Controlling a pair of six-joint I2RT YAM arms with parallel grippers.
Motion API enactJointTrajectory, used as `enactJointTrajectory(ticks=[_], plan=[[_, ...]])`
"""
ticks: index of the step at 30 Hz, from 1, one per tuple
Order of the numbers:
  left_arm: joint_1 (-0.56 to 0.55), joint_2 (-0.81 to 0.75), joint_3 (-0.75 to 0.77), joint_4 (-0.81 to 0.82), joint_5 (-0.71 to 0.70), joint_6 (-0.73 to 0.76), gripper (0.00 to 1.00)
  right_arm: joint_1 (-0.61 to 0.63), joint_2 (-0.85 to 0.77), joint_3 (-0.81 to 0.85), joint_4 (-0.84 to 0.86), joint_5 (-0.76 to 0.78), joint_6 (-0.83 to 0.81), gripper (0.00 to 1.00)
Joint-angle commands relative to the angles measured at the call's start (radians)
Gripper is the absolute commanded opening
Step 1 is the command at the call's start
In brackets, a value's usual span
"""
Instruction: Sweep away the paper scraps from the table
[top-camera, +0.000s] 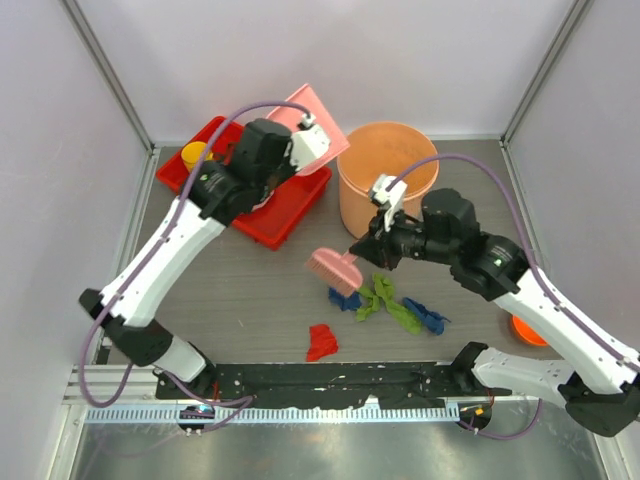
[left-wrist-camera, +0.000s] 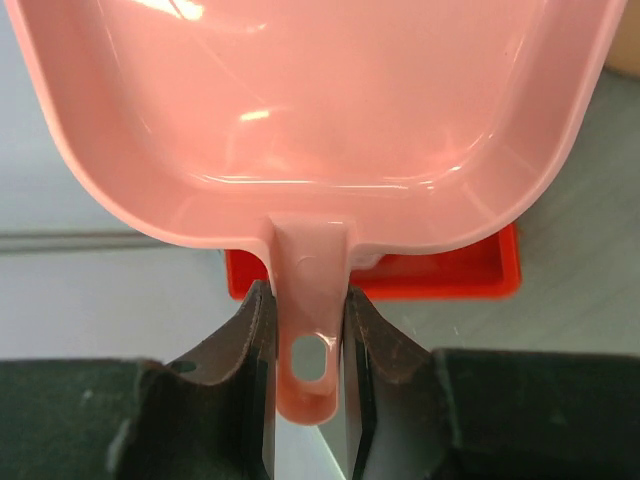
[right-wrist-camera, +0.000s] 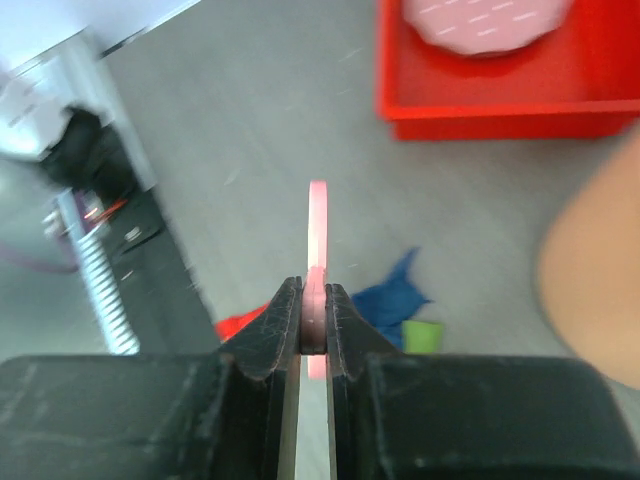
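Note:
Several paper scraps lie on the dark table (top-camera: 250, 290): a red one (top-camera: 321, 343), a blue one (top-camera: 343, 298), green ones (top-camera: 385, 300) and another blue one (top-camera: 432, 320). My right gripper (top-camera: 362, 255) is shut on the handle of a pink brush (top-camera: 335, 270), whose head hangs just left of the scraps. In the right wrist view the handle (right-wrist-camera: 317, 220) sits edge-on between the jaws (right-wrist-camera: 314, 310), with blue (right-wrist-camera: 395, 295), green (right-wrist-camera: 422, 335) and red (right-wrist-camera: 240, 322) scraps beyond. My left gripper (top-camera: 300, 130) is shut on the handle of a pink dustpan (top-camera: 315, 110), held above the red tray; the dustpan (left-wrist-camera: 310, 120) looks empty.
A red tray (top-camera: 290, 215) stands at the back left with a yellow object (top-camera: 195, 153) in it. An orange bucket (top-camera: 385, 190) stands behind the scraps, close to my right gripper. A small orange object (top-camera: 525, 330) lies at the right by my right arm.

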Motion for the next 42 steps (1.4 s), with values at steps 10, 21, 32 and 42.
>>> enactJointTrajectory(ticks=[10, 21, 32, 42], plan=[[0.158, -0.200, -0.350, -0.199, 0.241, -0.155, 0.00, 0.124, 0.153, -0.109, 0.015, -0.734, -0.253, 0.01], [0.162, -0.180, -0.422, -0.183, 0.273, -0.157, 0.00, 0.149, 0.325, -0.115, 0.030, -0.438, -0.327, 0.01], [0.170, -0.189, -0.459, -0.178, 0.287, -0.154, 0.00, 0.149, 0.322, -0.132, 0.144, -0.122, -0.286, 0.01], [0.170, -0.190, -0.514, -0.202, 0.327, -0.134, 0.00, 0.148, 0.216, -0.049, 0.139, 0.037, -0.166, 0.01]])
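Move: The red scrap lies alone near the table's front edge, about 11 cm back, 8 cm left and 29 cm below the right hand, which holds the brush. The blue scrap lies 1 cm back and 4 cm left of that hand, the green scraps 3 cm back and 5 cm right. From the raised left hand, still gripping the empty dustpan, the red scrap is some 28 cm back and 8 cm right; the red tray sits 10 cm ahead and 10 cm left. For the red scrap, the right hand carries the brush back and left about 12 cm while sinking, swinging it counter-clockwise, then goes down behind the scrap and sweeps forward about 11 cm against it, towards the blue one, turning partly back. The left hand lowers the dustpan some 16 cm, backing and moving left away from the bin, tipping down about 30 degrees. ##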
